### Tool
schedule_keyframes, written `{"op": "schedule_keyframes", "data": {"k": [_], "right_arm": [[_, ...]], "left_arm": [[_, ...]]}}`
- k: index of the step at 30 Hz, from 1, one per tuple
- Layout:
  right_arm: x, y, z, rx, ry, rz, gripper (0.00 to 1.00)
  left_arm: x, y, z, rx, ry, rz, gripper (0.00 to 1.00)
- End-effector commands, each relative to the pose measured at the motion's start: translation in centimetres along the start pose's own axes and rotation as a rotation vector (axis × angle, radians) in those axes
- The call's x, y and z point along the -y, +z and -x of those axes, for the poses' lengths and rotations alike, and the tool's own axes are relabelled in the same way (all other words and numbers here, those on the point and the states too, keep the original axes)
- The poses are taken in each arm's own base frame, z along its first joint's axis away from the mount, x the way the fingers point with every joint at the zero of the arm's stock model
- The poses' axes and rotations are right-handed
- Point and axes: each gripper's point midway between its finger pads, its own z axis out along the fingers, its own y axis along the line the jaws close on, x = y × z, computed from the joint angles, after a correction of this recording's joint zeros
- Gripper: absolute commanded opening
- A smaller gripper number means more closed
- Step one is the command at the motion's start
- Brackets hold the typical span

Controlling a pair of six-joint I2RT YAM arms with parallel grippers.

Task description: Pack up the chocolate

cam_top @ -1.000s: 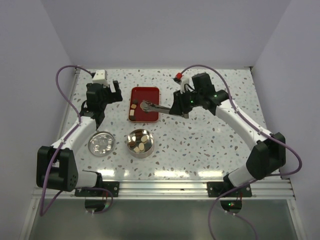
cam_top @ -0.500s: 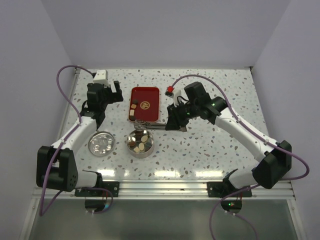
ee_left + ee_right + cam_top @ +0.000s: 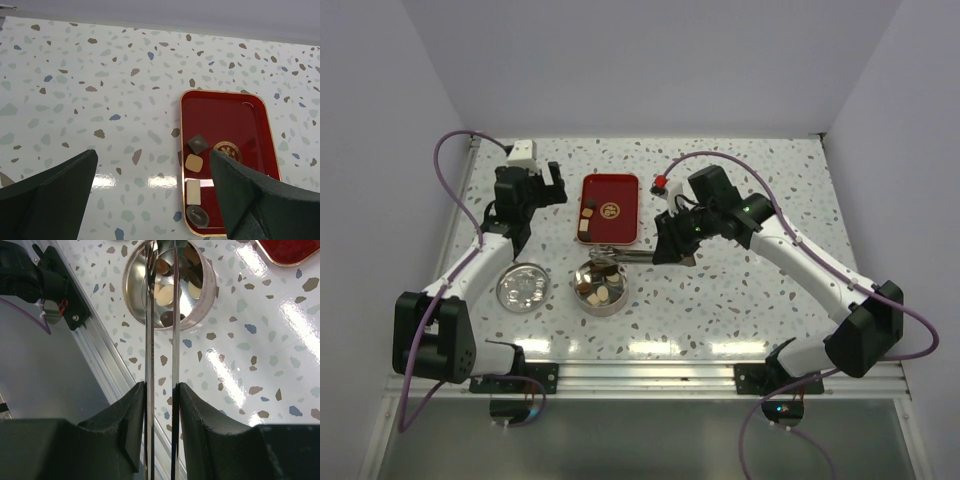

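The chocolate is small dark and pale pieces. Several lie in the open round silver tin [image 3: 599, 286], also seen as the tin [image 3: 212, 287] with pieces [image 3: 165, 293] inside. More pieces [image 3: 194, 163] sit in a row along the left edge of the red tray [image 3: 616, 190]. My right gripper [image 3: 666, 254] [image 3: 161, 390] is shut on metal tongs [image 3: 620, 256] [image 3: 150, 320], whose tips reach over the tin. I cannot tell if the tips hold a piece. My left gripper [image 3: 532, 186] [image 3: 152, 165] is open above the table left of the tray [image 3: 240, 120].
The tin's round lid [image 3: 522, 288] lies on the table left of the tin. The metal rail of the table's near edge [image 3: 100, 355] runs just below the tin. White walls close in the speckled table on three sides.
My right arm has swung the tongs from over the red tray down to over the tin, and its fingers have eased slightly apart. The left arm has not moved.
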Motion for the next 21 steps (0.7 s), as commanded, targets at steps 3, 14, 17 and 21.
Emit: {"op": "schedule_keyframes", "data": {"k": [3,14,17,21], "right_arm": [[-1.3,-1.8,2.5,0.086,-0.063,-0.001,0.35],[2.3,-0.8,7.5,0.167,-0.107,-0.110,0.36],[4.9,0.0,9.2,0.202,-0.084,-0.152,0.37],[6.3,1.3,11.9,0.247,-0.092,-0.155,0.37]], "left_arm": [[0.8,-0.3,2.9,0.063,-0.013,-0.018,1.00],[0.8,-0.3,2.9,0.065,-0.013,-0.016,1.00],[0.6,-0.3,2.8,0.063,-0.010,-0.010,1.00],[0.6,-0.2,2.8,0.062,-0.008,-0.006,1.00]]}}
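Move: The row of chocolates left along the tray's left side has its middle about 22 cm ahead of the right hand, 19 cm to its left and 20 cm below. Its dark square piece lies 27 cm ahead and 18 cm left, its dark round one 16 cm ahead and 19 cm left. The metal pot stands level with this hand, 13 cm to the left. From the left hand the row is some 8 cm right, 1 cm ahead and 19 cm below. The tongs, still in the right hand's grip, leave the pot and go back towards the chocolates on the tray's left side. The right hand first lifts about 3 cm, then sweeps some 10 cm forward, gathering speed and sinking slightly at the end. The wrist turns roughly 10 degrees, swinging the tong tips forward. The fingers keep their opening. ##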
